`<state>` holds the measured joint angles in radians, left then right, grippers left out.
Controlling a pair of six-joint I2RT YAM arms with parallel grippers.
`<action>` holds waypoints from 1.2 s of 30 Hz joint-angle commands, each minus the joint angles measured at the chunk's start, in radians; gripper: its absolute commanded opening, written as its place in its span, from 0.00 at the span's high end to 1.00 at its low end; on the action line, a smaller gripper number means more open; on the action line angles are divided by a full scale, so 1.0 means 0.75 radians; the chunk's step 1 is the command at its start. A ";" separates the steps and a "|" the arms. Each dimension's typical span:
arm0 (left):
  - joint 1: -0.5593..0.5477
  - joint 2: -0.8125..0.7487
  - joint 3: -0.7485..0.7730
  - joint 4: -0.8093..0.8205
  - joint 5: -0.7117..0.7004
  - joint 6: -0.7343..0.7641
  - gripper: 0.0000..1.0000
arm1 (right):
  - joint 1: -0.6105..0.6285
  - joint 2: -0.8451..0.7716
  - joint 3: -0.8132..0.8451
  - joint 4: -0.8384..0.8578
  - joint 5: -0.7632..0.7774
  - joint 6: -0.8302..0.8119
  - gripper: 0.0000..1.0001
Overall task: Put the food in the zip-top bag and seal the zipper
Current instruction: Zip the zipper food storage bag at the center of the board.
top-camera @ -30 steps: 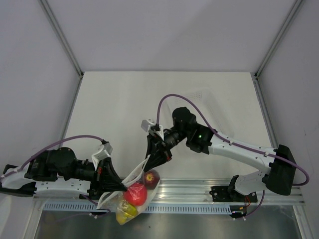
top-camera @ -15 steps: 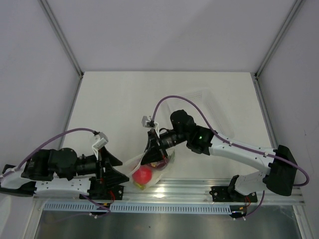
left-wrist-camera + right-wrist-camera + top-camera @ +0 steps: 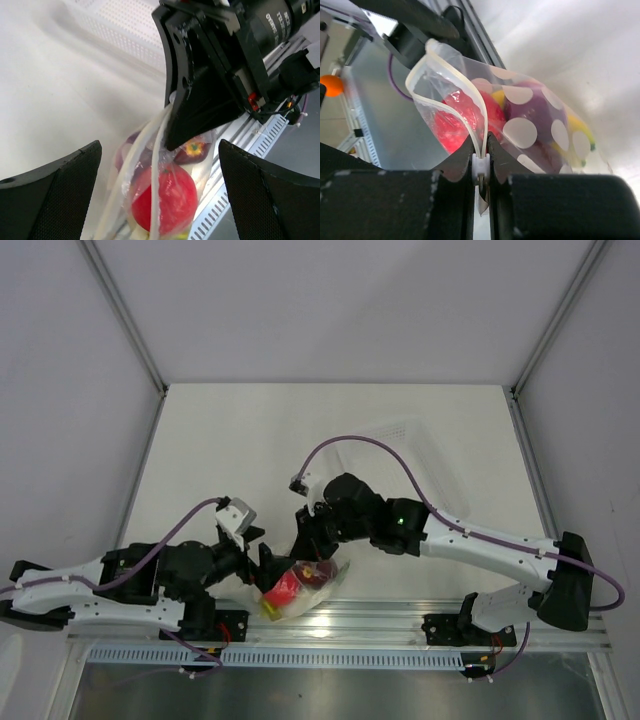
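The zip-top bag hangs at the table's near edge with the food inside: a red round fruit, a dark red apple, a purple onion and a yellow banana. In the right wrist view the bag shows white dots. My right gripper is shut on the zipper, pinching its white end piece, with both strips curving away from it, parted. My left gripper stands open, its fingers on either side of the bag without touching it.
A translucent white tray sits at the back right. A metal rail runs along the near edge right beside the bag. An orange object shows beyond the table edge.
My left gripper has let go of the bag, opened wide and swung right toward it. The bag, earlier hanging over the front rail, now hangs from the right gripper, still partly over the rail.
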<state>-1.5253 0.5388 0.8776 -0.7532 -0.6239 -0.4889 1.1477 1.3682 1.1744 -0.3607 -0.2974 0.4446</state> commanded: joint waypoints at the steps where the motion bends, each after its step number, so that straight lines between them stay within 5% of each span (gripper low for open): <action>1: 0.003 -0.076 -0.063 0.249 -0.066 0.198 0.01 | 0.038 -0.026 0.083 -0.214 0.208 -0.022 1.00; 17: 0.003 -0.099 -0.031 0.362 0.316 0.402 0.01 | 0.118 -0.172 0.261 -0.308 0.155 -0.159 1.00; 29: 0.007 0.044 0.041 0.354 0.382 0.513 0.00 | 0.194 -0.233 0.261 -0.372 0.096 -0.243 1.00; 36: 0.019 0.016 -0.002 0.393 0.666 0.568 0.01 | 0.227 -0.317 0.205 -0.341 0.004 -0.288 1.00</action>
<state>-1.5192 0.5674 0.8665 -0.5014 -0.2489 -0.1040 1.3029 1.1927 1.3201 -0.6617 -0.2386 0.2623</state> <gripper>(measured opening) 0.994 0.109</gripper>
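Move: The bag's zipper, still unsealed, is already pinched at one end in the right fingertips. That pinched spot lies about 5 cm to the right of the open left hand, some 2 cm ahead and 2 cm below. From the left hand, the tomato inside the bag is roughly 4 cm back, 1 cm right and 9 cm below; the dark apple is 3 cm back, 7 cm right and 9 cm below. The zipper end stays pinched in the shut right fingers, which first slip about 2.5 cm right, then lift it about 6 cm while drawing it back as far and a little farther right. The left hand, fingers wide open, keeps beside the mouth, rising first, then going right and back about 5 cm each as it swings clockwise some 25 degrees and tips its fingers up. ##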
